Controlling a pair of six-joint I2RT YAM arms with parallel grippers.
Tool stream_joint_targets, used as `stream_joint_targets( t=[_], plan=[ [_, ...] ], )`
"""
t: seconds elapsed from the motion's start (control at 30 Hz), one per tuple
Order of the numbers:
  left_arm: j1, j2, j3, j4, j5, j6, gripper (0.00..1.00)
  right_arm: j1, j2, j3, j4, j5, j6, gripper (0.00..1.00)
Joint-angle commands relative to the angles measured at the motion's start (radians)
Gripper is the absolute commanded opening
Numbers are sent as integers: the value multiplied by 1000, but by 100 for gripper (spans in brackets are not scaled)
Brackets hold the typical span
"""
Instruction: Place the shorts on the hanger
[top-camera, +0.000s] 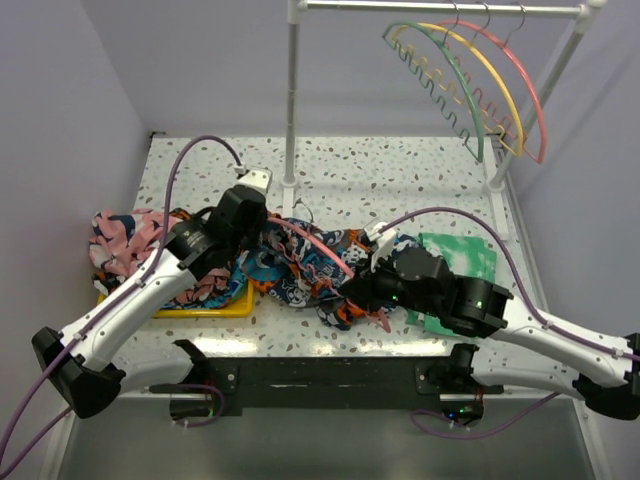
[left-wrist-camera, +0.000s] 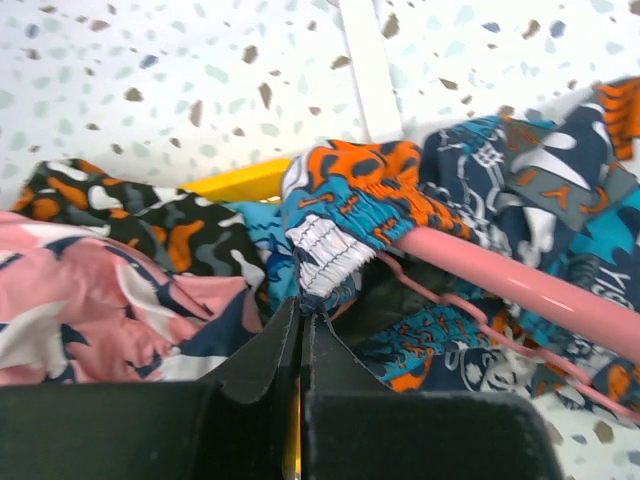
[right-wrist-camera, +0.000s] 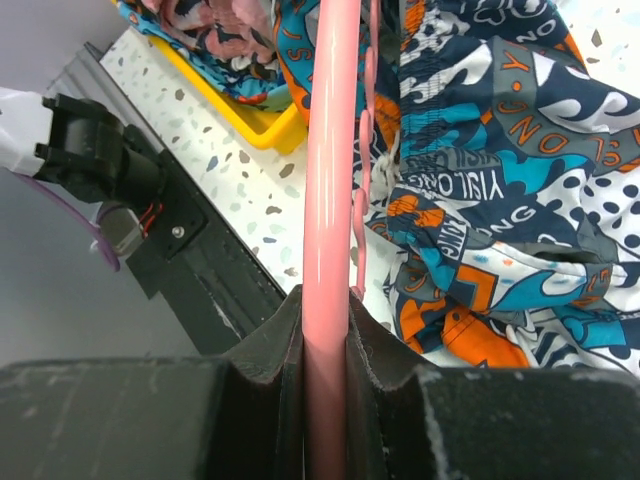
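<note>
The shorts (top-camera: 300, 270), in an orange, teal, navy and white print, lie crumpled at the table's middle. The coral-pink hanger (top-camera: 318, 243) runs through them. My left gripper (top-camera: 262, 232) is at their left end. In the left wrist view it (left-wrist-camera: 302, 318) is shut, pinching the waistband of the shorts (left-wrist-camera: 350, 190) beside the pink hanger bar (left-wrist-camera: 500, 275). My right gripper (top-camera: 355, 290) is at the shorts' near right side. In the right wrist view it (right-wrist-camera: 325, 305) is shut on the hanger bar (right-wrist-camera: 328, 150), with the shorts (right-wrist-camera: 500, 130) draped to the right of it.
A yellow tray (top-camera: 215, 305) holds a pink-and-navy garment (top-camera: 125, 235) at the left. A green-and-white cloth (top-camera: 460, 260) lies at the right. A white rack post (top-camera: 292, 100) stands behind. Green (top-camera: 455, 90), yellow (top-camera: 490, 70) and pink (top-camera: 530, 90) hangers hang on its rail.
</note>
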Motion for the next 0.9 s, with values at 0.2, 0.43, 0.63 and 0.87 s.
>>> stream_joint_targets(
  t=[0.2, 0.43, 0.63, 0.87],
  plan=[
    [-75, -2, 136, 40, 44, 160, 0, 3, -52, -63, 196, -131, -64, 0],
    [-115, -65, 98, 57, 122, 211, 0, 3, -15, -140, 396, -131, -85, 0],
    [-116, -181, -14, 119, 60, 116, 19, 3, 49, -220, 612, -156, -55, 0],
    [-115, -335, -134, 177, 64, 27, 34, 3, 104, -292, 773, -151, -12, 0]
  ],
)
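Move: The shorts' waistband corner, pinched in the left fingers, already has the pink hanger's near end tucked in it; that end lies some 3 cm right of the left hand, about 1 cm ahead and 1 cm below. The rack foot stands about 14 cm ahead and 8 cm right, 22 cm below, and the clothes basket 4 cm back, 21 cm left, 16 cm below. From the right hand, which grips the hanger, the waistband corner is roughly 14 cm ahead, 18 cm left and 2 cm lower. The waistband corner is first carried up and to the right over the hanger's end by the left hand, which swings slightly clockwise, then opens about a third and draws back and up, ending about 5 cm higher. The right hand keeps its grip on the hanger and pushes it left towards the basket side by some 5 cm, sinking as it goes. ##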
